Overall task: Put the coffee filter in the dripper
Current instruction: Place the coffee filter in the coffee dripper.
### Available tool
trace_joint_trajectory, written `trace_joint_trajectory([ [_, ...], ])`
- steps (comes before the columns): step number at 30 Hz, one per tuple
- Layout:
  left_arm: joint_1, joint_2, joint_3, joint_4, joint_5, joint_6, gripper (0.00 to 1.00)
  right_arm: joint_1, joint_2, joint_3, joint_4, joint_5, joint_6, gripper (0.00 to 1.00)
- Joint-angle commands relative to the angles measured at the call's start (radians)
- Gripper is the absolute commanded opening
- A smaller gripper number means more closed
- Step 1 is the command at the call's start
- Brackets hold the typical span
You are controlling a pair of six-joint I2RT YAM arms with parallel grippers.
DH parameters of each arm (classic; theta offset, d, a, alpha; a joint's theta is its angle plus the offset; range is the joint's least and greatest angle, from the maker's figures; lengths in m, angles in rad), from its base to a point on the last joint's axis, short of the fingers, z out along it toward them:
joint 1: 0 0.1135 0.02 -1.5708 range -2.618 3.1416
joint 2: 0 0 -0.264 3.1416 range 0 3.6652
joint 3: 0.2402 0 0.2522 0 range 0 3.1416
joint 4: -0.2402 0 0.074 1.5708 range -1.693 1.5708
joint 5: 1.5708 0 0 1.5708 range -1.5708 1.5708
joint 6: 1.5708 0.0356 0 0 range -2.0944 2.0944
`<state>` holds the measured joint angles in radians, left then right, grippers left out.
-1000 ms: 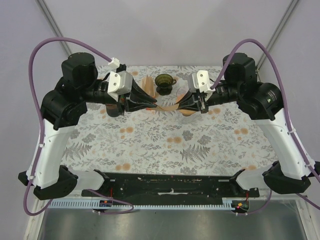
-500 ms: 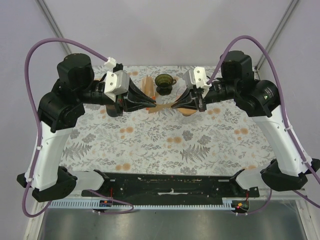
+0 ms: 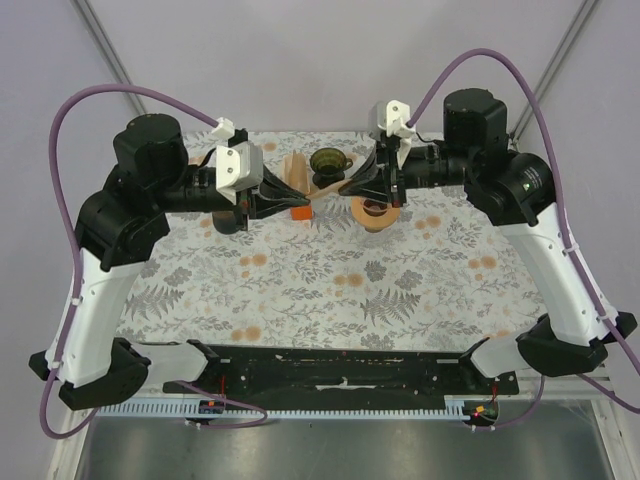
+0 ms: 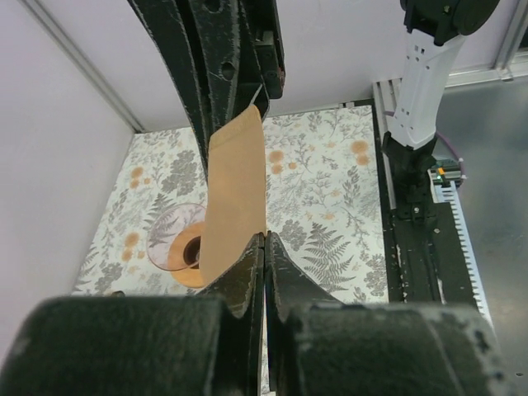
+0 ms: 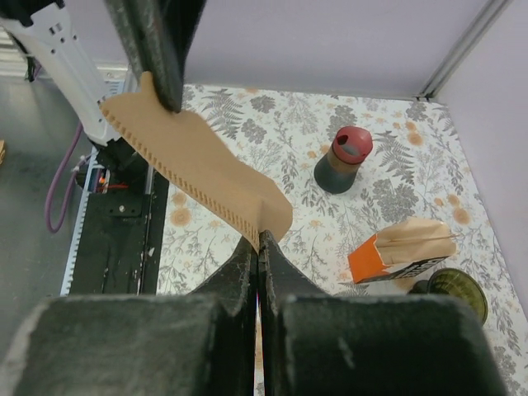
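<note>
The brown paper coffee filter [image 3: 327, 195] hangs in the air, stretched between my two grippers. My left gripper [image 3: 307, 206] is shut on its left corner and my right gripper [image 3: 346, 186] on its right edge. In the left wrist view the filter [image 4: 235, 194] rises from my left gripper [image 4: 265, 239] toward the right fingers [image 4: 223, 66]. In the right wrist view the filter [image 5: 194, 161], with its crimped seam, runs from my right gripper [image 5: 258, 239] up to the left fingers [image 5: 157, 41]. The dripper [image 3: 377, 213], a glass cone on an orange base, stands on the table below and right of the filter; its rim shows beside the filter [image 4: 169, 239].
An orange filter box [image 3: 297, 178] [image 5: 396, 247] lies behind the left gripper, next to a dark green cup [image 3: 328, 165] [image 5: 459, 290]. A dark jar with a red cap [image 5: 340, 161] stands on the floral cloth [image 3: 330, 290]. The black base rail [image 3: 340, 380] runs along the near edge.
The right gripper moved back a little with its end of the filter, uncovering the dripper. The left jaws closed fully on the filter's other end.
</note>
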<state>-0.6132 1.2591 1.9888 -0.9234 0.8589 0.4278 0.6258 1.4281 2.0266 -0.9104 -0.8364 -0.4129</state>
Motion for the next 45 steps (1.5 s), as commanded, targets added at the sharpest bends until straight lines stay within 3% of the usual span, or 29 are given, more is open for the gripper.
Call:
trace_joint_trajectory([
  [1, -0.011, -0.033, -0.004, 0.044, -0.073, 0.066, 0.02, -0.003, 0.026, 0.07, 0.119, 0.081, 0.213, 0.0],
  [5, -0.014, -0.036, -0.013, 0.046, -0.115, 0.095, 0.02, -0.003, 0.026, 0.052, 0.182, 0.094, 0.318, 0.0],
  [10, -0.016, -0.036, -0.015, 0.049, -0.107, 0.094, 0.02, -0.003, -0.001, -0.005, 0.223, 0.117, 0.321, 0.0],
  [12, -0.016, -0.035, -0.016, 0.089, -0.148, 0.018, 0.02, -0.003, -0.017, -0.034, 0.237, 0.144, 0.292, 0.0],
  [15, -0.016, -0.046, -0.039, 0.228, -0.364, -0.166, 0.02, 0.008, -0.087, -0.15, 0.344, 0.302, 0.231, 0.0],
  [18, -0.016, -0.063, -0.08, 0.354, -0.546, -0.309, 0.28, 0.075, -0.205, -0.343, 0.573, 0.665, 0.078, 0.0],
  [21, -0.013, -0.06, -0.102, 0.411, -0.54, -0.461, 0.41, 0.184, -0.284, -0.553, 0.93, 0.96, -0.168, 0.0],
  [25, -0.007, -0.05, -0.113, 0.498, -0.502, -0.66, 0.56, 0.264, -0.27, -0.631, 1.209, 1.163, -0.377, 0.0],
  [29, 0.004, -0.027, -0.091, 0.532, -0.495, -0.761, 0.83, 0.348, -0.224, -0.704, 1.485, 1.253, -0.68, 0.0],
  [35, 0.015, 0.002, -0.059, 0.572, -0.528, -0.853, 0.87, 0.419, -0.129, -0.73, 1.739, 1.344, -1.0, 0.0],
  [39, 0.018, 0.023, -0.054, 0.607, -0.488, -0.871, 0.88, 0.439, -0.115, -0.749, 1.812, 1.333, -1.04, 0.0],
  [43, 0.021, 0.04, -0.064, 0.571, -0.557, -0.886, 0.89, 0.471, -0.104, -0.75, 1.863, 1.332, -1.103, 0.0],
  [45, 0.023, 0.039, -0.084, 0.583, -0.541, -0.887, 0.84, 0.479, -0.106, -0.75, 1.852, 1.329, -1.106, 0.0],
])
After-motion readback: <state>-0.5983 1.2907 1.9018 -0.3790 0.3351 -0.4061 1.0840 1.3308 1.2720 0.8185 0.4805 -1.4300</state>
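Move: Each closed hand already holds an edge of the filter, their fingers facing each other. The coffee dripper lies about 25 cm ahead of the left hand, 13 cm to its right and 40 cm below. From the right hand it is about 20 cm ahead, 8 cm to the right and 36 cm below. The filter box stands some 20 cm left of the dripper and 10 cm farther out; the green mug is 12 cm left of it and 17 cm farther out. Forward some 8 cm and then up about 9, with a slight drift to its right, the right hand keeps its pinch on the filter's edge while its wrist swings nearly 95 degrees, from pointing left to pointing forward and up. The left hand starts forward, opens wide and lets go of the filter, moving about 9 cm forward and 8 up as its fingers turn forward. ##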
